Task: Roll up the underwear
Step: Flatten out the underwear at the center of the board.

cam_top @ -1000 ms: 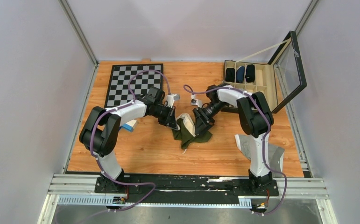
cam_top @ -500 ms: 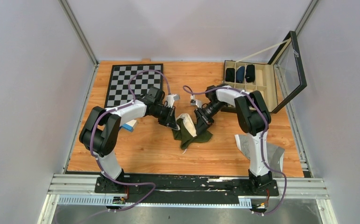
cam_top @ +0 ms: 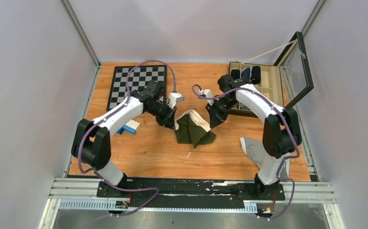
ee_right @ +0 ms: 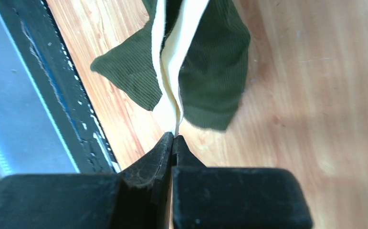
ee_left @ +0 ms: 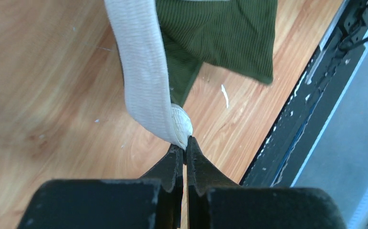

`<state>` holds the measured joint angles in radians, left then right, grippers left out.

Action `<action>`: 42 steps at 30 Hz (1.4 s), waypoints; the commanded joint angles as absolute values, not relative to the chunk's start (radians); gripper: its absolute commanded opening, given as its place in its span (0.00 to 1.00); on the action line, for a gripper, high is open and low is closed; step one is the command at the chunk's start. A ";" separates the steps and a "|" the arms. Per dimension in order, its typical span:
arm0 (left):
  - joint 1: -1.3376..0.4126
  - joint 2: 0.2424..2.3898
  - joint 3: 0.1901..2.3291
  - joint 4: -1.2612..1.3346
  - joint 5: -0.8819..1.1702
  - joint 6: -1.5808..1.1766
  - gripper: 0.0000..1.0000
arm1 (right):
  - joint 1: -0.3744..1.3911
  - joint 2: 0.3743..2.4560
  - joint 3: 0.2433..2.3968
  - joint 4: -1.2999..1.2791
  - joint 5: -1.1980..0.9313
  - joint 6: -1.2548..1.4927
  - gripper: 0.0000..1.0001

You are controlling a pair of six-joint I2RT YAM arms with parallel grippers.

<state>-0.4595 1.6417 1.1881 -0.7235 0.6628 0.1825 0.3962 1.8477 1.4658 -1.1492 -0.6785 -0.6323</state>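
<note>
The underwear [cam_top: 191, 132] is dark green with a cream waistband [cam_top: 196, 117]. It hangs over the middle of the table, stretched between my two grippers, its lower part on the wood. My left gripper [cam_top: 174, 120] is shut on the waistband's left end. In the left wrist view the cream waistband [ee_left: 143, 71] runs up from my left gripper [ee_left: 185, 144] and the underwear [ee_left: 220, 38] hangs beyond. My right gripper [cam_top: 212, 119] is shut on the right end. In the right wrist view the folded waistband [ee_right: 170, 71] rises from my right gripper [ee_right: 173, 137], with the underwear [ee_right: 215, 71] on both sides.
A chessboard [cam_top: 136, 86] lies at the back left. An open compartment box [cam_top: 268, 88] with dark rolled items stands at the back right, its glass lid [cam_top: 299, 71] raised. A blue-white object [cam_top: 130, 127] lies by the left arm. Grey cloth [cam_top: 256, 149] lies near the right arm's base.
The right gripper has shut on the waistband. Both arms have risen and drawn back and apart, lifting the underwear's top edge and spreading it between them.
</note>
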 commanded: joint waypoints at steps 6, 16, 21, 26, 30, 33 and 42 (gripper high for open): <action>-0.454 1.265 1.199 -0.856 0.575 0.579 0.00 | 0.399 1.628 1.564 -1.236 -0.564 -0.825 0.00; -0.455 1.134 1.360 -1.168 0.580 0.678 0.00 | 0.524 1.369 1.581 -1.369 -0.487 -0.913 0.00; -0.462 1.042 1.299 -1.259 0.654 0.663 0.00 | 0.614 1.274 1.523 -1.420 -0.489 -0.895 0.00; -0.498 0.942 1.179 -1.231 0.775 0.564 0.00 | 0.647 1.232 1.490 -1.444 -0.523 -0.866 0.00; -0.511 0.881 1.175 -1.257 0.812 0.560 0.00 | 0.659 1.190 1.501 -1.484 -0.589 -0.869 0.00; -0.517 0.874 1.192 -1.265 0.838 0.542 0.00 | 0.663 1.155 1.477 -1.496 -0.631 -0.864 0.00; -0.529 0.976 1.185 -1.239 0.871 0.507 0.00 | 0.650 1.115 1.380 -1.487 -0.617 -0.878 0.00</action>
<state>-0.5282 0.9257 1.1702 -1.2514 0.8253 0.5327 0.6598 1.1175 1.4113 -1.4708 -0.6090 -0.8654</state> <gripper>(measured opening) 0.017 0.010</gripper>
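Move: Both hands already grip the cream waistband of the green underwear, one at each end. The underwear's middle lies about 7 cm to the left hand's right, 2 cm back and 4 cm lower. From the right hand it is some 6 cm left, 2 cm back and 5 cm down. The board's near edge, midway between the arms, is roughly 20 cm back from the right hand and 6 cm left; the grey cloth lies about 21 cm right and 10 cm back of that hand. Up first and then back towards the bases, both arms carry the pinched waistband together, rising about 14 cm and drawing back some 16 cm towards the board's near edge. They also part sideways, left hand going left about 5 cm and right hand right about 3 cm, pulling the band between them. Both wrists turn by some 30 degrees, left clockwise and right counter-clockwise; the fingers stay shut. ##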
